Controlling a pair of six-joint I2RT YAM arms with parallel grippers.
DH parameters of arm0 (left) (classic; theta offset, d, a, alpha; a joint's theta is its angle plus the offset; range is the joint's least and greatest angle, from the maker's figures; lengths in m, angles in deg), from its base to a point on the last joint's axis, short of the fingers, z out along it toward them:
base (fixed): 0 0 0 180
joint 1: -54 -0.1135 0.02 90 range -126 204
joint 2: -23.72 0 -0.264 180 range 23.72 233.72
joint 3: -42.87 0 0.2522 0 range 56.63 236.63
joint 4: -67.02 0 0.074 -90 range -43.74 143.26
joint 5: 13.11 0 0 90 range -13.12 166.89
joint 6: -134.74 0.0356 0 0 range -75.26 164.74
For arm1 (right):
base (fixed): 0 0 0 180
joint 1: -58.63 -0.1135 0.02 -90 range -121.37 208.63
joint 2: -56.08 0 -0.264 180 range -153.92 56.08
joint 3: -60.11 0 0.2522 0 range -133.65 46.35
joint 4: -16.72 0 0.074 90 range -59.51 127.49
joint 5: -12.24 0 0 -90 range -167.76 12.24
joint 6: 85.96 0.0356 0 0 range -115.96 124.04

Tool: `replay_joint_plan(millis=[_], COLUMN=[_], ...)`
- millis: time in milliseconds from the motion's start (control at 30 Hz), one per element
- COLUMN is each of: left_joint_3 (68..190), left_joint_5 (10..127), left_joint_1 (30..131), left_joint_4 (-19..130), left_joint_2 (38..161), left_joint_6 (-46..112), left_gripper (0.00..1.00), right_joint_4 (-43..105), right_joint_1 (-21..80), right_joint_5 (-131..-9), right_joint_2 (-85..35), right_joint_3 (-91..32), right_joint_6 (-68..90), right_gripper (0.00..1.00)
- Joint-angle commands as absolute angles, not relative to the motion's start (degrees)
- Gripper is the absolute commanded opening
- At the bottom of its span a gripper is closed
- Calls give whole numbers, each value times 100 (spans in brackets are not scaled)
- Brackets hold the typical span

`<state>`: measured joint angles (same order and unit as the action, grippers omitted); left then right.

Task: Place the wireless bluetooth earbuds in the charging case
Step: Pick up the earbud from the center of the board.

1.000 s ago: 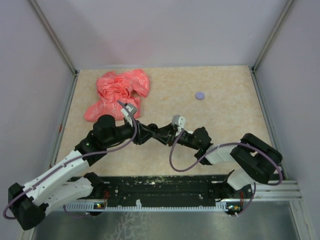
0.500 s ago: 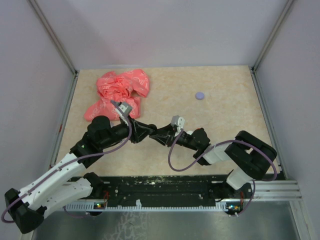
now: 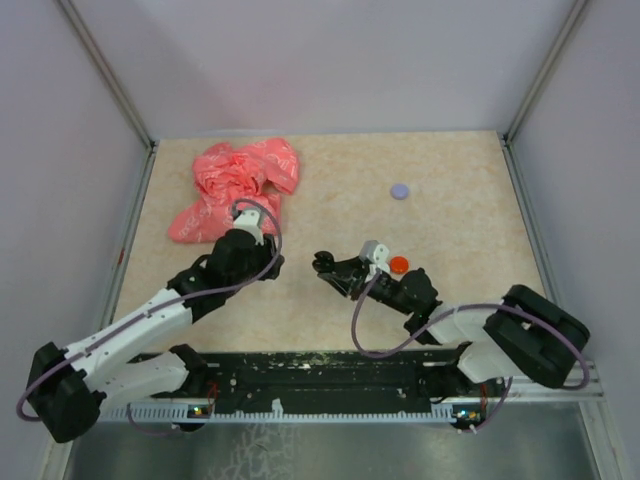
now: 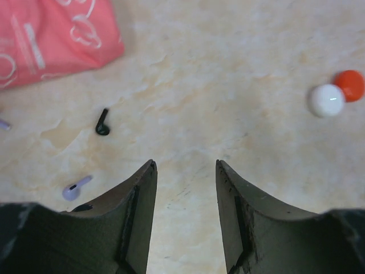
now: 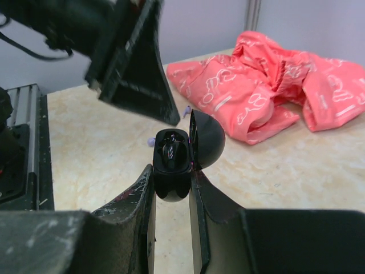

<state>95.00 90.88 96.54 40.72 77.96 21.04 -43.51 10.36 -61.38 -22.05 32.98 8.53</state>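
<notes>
My right gripper (image 5: 171,171) is shut on the black charging case (image 5: 172,160), held above the table with its lid open. A dark bud shape shows in the case's well. From above, that gripper (image 3: 326,266) holds the case (image 3: 322,262) at mid table. My left gripper (image 4: 185,164) stands open and empty over bare tabletop, left of the case (image 3: 266,262). A black earbud (image 4: 102,123) and a pale purple earbud (image 4: 76,188) lie loose on the table ahead and left of its fingers.
A crumpled pink bag (image 3: 240,178) lies at the back left, also showing in the left wrist view (image 4: 51,40). A white disc (image 4: 327,100) and a red disc (image 4: 349,84) lie to the right, and a purple disc (image 3: 400,190) sits further back. Grey walls enclose the table.
The two grippers were together at mid table; now they are apart. The left arm has drawn back left, and the right gripper with the case has shifted right, uncovering the red disc.
</notes>
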Motion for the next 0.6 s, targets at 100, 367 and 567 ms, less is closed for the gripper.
replay_joint_plan(millis=[100, 367, 567], left_joint_3=[9696, 9807, 10068], left_joint_5=[10164, 10191, 10030], left_joint_1=[9430, 8999, 8797], left_joint_4=[3416, 3642, 4100], left_joint_2=[8989, 9971, 10690], left_joint_6=[1623, 1668, 1846], left_gripper=[55, 57, 55], right_joint_4=[-3369, -3381, -3630], right_joint_1=[1015, 1019, 1018], right_joint_5=[-6468, -6510, -6474], right_joint_2=[-1169, -982, -1113], right_joint_3=[3385, 3580, 3652], right_joint_6=[336, 254, 341], right_gripper=[0, 0, 0])
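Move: The black earbud lies on the board about 7 cm ahead of the left hand, 6 cm to its left and some 15 cm below. The nearer purple earbud is roughly 6 cm back and 5 cm left of the black one; the other purple earbud about 3 cm beyond and 9 cm left of it. From the right hand, holding the open black case, the black earbud is some 10 cm ahead, 15 cm left, 15 cm down. Left hand sinks about 12 cm, leftward towards the black earbud, open fingers tipping down; right keeps its case. ##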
